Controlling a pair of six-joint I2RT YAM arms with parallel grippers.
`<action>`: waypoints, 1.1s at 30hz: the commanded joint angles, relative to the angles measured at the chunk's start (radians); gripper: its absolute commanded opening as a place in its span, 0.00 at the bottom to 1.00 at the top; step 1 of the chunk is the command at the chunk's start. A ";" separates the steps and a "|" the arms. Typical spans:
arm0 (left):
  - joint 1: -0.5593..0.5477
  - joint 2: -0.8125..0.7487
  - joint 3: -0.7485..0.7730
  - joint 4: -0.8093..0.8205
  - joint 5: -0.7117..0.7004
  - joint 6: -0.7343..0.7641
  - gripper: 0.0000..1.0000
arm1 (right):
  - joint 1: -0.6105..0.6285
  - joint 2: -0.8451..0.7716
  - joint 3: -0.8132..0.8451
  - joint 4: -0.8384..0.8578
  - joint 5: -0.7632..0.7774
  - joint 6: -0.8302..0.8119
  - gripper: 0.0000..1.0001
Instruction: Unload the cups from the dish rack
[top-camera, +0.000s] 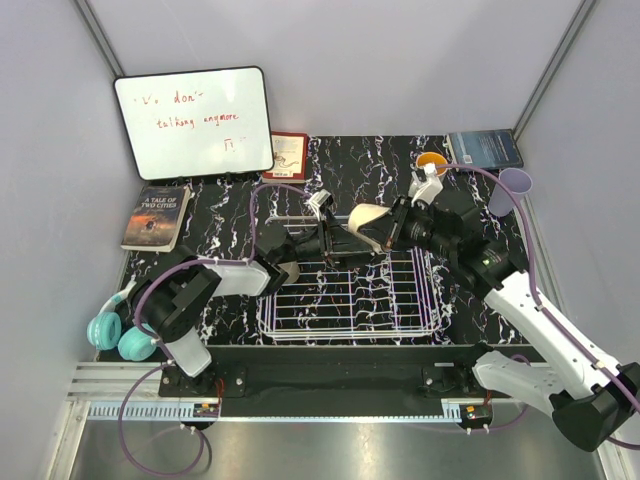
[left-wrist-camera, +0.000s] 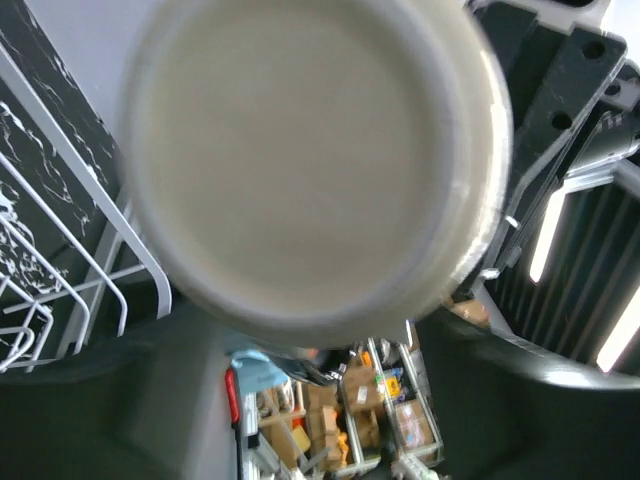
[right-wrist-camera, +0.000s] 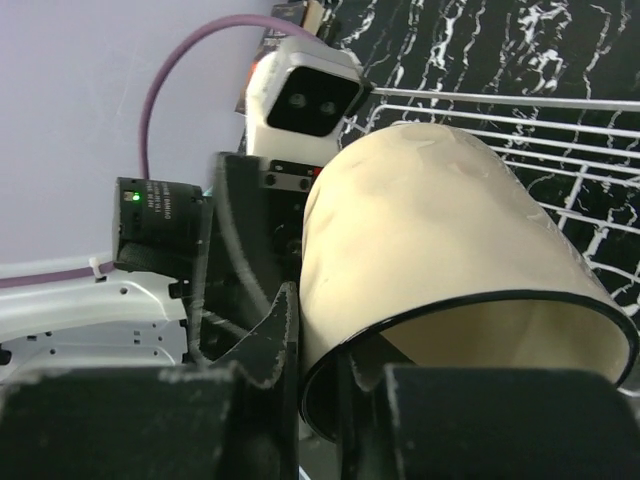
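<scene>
A cream mug (top-camera: 368, 222) with a dark rim hangs on its side above the white wire dish rack (top-camera: 350, 335), between both arms. My right gripper (right-wrist-camera: 325, 365) is shut on the cream mug (right-wrist-camera: 450, 230), pinching its wall at the rim with one finger inside and one outside. My left gripper (top-camera: 335, 238) faces the mug's base (left-wrist-camera: 310, 160), its jaws open and wide on either side of it. An orange cup (top-camera: 432, 160) and a pale lavender tumbler (top-camera: 514, 190) stand on the table behind the rack at the right. The rack's wires (right-wrist-camera: 560, 130) show beneath the mug.
A whiteboard (top-camera: 193, 122) leans on the back wall, with a book (top-camera: 157, 215) below it. Teal headphones (top-camera: 115, 335) lie at the left edge. A red-framed card (top-camera: 287, 155) and a blue book (top-camera: 484, 148) sit at the back. Walls close in on both sides.
</scene>
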 joint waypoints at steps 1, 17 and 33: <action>-0.001 0.001 0.053 0.238 0.075 0.029 0.90 | 0.006 -0.042 0.079 0.025 0.058 -0.013 0.00; 0.096 -0.193 -0.059 -0.381 0.046 0.269 0.99 | 0.002 0.376 0.642 -0.321 0.478 -0.272 0.00; 0.097 -0.292 0.249 -1.546 -0.359 0.816 0.99 | -0.106 1.286 1.699 -0.931 0.647 -0.277 0.00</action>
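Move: The right hand holds the cream cup by its rim; the open counter beyond the rack is about 29 cm ahead, 4 cm to its right and 24 cm below. The orange-lined mug stands about 32 cm ahead and 17 cm to its right, 20 cm below. For the left hand, at the cup's base, the grey cup in the rack lies some 8 cm ahead, 12 cm left and 16 cm down, the red cup about 9 cm beyond that. The left fingers, already parting around the cup's base, open fully and come free, while the right keeps its pinch on the rim and carries the cream cup about 25 cm forward in an arc, first up, then down past the rack's far edge, turning its fingers from left to forward-and-down. The left hand then sinks about 10 cm and draws left towards the grey cup, tipping downward some 40 degrees. ##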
